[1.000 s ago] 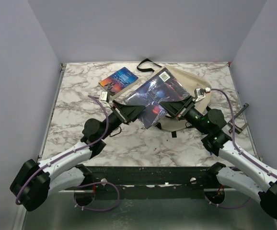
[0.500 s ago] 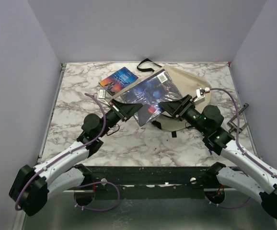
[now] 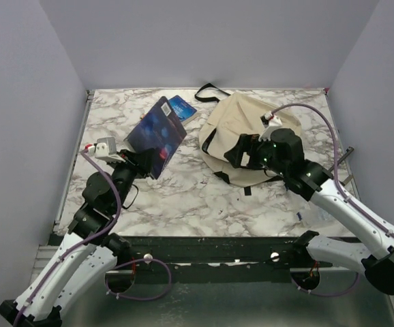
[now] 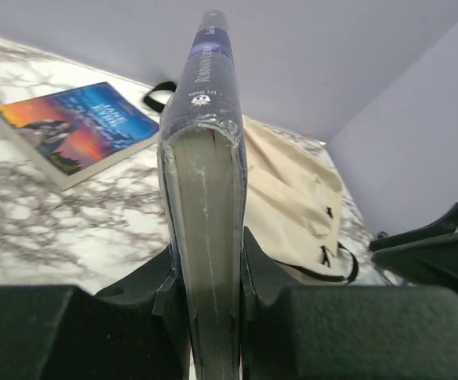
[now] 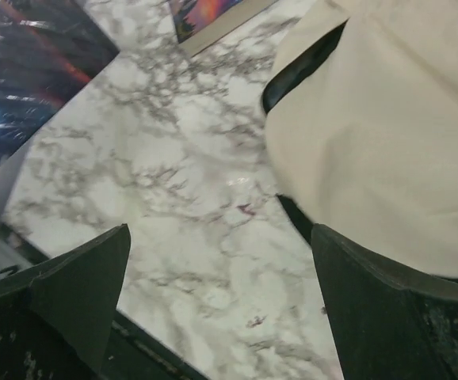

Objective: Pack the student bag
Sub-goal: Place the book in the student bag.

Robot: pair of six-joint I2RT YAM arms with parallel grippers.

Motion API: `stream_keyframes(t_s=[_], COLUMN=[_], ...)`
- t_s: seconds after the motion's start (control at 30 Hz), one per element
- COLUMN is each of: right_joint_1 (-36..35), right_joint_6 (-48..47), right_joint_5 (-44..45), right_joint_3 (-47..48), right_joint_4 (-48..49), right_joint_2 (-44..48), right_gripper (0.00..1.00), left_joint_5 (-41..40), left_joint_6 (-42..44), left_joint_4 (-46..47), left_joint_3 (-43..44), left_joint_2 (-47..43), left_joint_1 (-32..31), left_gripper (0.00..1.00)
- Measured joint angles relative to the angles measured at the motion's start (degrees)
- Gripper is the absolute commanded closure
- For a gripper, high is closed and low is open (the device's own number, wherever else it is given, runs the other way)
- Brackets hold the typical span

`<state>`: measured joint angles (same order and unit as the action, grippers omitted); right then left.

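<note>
The cream student bag (image 3: 251,119) lies at the back right of the marble table, its black-trimmed opening facing left. My left gripper (image 3: 142,158) is shut on a large dark-blue book (image 3: 155,133), which stands tilted on edge above the table, left of the bag. The left wrist view shows that book (image 4: 205,158) edge-on, clamped between the jaws of the left gripper (image 4: 209,289), with the bag (image 4: 292,198) beyond it. My right gripper (image 3: 240,153) hangs open over the bag's near-left edge. In the right wrist view the right gripper (image 5: 221,305) holds nothing, and the bag (image 5: 387,142) fills the right side.
A smaller colourful book (image 3: 182,109) lies flat at the back, partly hidden behind the held one; the left wrist view has this small book (image 4: 78,131) at the left. The bag's black carry strap (image 3: 210,90) loops toward the back wall. The bag lies under the right gripper.
The right gripper opened and let go of the large book, then drew back over the bag. The left arm carried the book left off the bag and tipped it upright.
</note>
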<state>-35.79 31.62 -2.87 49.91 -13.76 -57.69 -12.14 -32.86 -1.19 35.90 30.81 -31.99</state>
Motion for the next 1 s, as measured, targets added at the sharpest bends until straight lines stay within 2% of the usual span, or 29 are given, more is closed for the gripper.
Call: stream_keyframes(t_s=[0.17, 0.3, 0.4, 0.53, 0.63, 0.77, 0.9, 1.0], right_joint_1=[-5.22, -10.25, -13.07, -15.61, -16.41, -16.44, -16.35, -16.09], right_joint_6=[-13.55, -19.89, -23.96, -28.74, -30.56, -31.26, -31.78, -32.35], right_joint_5=[12.81, 23.56, 29.46, 35.01, 39.41, 45.09, 49.09, 51.15], right_joint_3=[12.68, 18.84, 19.41, 22.25, 24.83, 25.09, 23.67, 22.49], right_joint_4=[-9.2, -15.34, -18.82, -23.19, -24.52, -25.57, -24.35, -22.1], right_joint_2=[-9.77, -20.09, -25.16, -30.42, -34.93, -39.36, -39.58, -39.58], right_gripper=[0.0, 0.01, 0.05, 0.17, 0.22, 0.25, 0.26, 0.4], left_joint_5=[-6.03, -7.43, -8.0, -8.15, -8.15, -8.02, -7.41, -6.19], left_joint_6=[1.18, 0.96, 1.03, 0.96, 0.72, -0.5, -2.23, -3.34], left_joint_4=[-8.11, -13.05, -15.89, -17.35, -17.84, -18.34, -18.36, -18.56], left_joint_3=[-0.83, -1.97, -2.08, -2.19, -2.19, -2.29, -2.78, -3.08], left_joint_2=[-4.44, -4.72, -4.55, -4.98, -5.03, -5.03, -5.05, -5.03], left_joint_1=[0.94, 2.78, 3.41, 3.85, 4.04, 4.2, 4.2, 4.26], left_gripper=[1.0, 1.0, 1.0, 1.0, 1.0, 1.0, 1.0, 1.0])
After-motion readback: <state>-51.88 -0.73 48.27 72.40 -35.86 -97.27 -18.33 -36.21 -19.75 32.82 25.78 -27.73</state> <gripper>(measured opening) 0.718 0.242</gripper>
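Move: The right hand, empty and wide open, has the student bag's mouth rim some 8 cm ahead, 5 cm to its right and 14 cm below. The bag's black corner tab is about 3 cm left of the hand, hardly behind it and 17 cm below; the flat blue book lies some 26 cm ahead and 25 cm left, also low. From the left hand, already gripping the book to be packed, the bag's mouth is roughly 27 cm right, 10 cm ahead and 21 cm down. Downward goes the right hand after a brief push forward, sinking about 10 cm, with 6 cm gained forward and a little to the right, towards the bag's mouth rim; its wrist rolls some 75 degrees, left side falling, so the fingers end up pointing forward and down, and they close partway. The left hand keeps its pinch on the book and lowers it about 8 cm while easing left, dipping its tips slightly. ##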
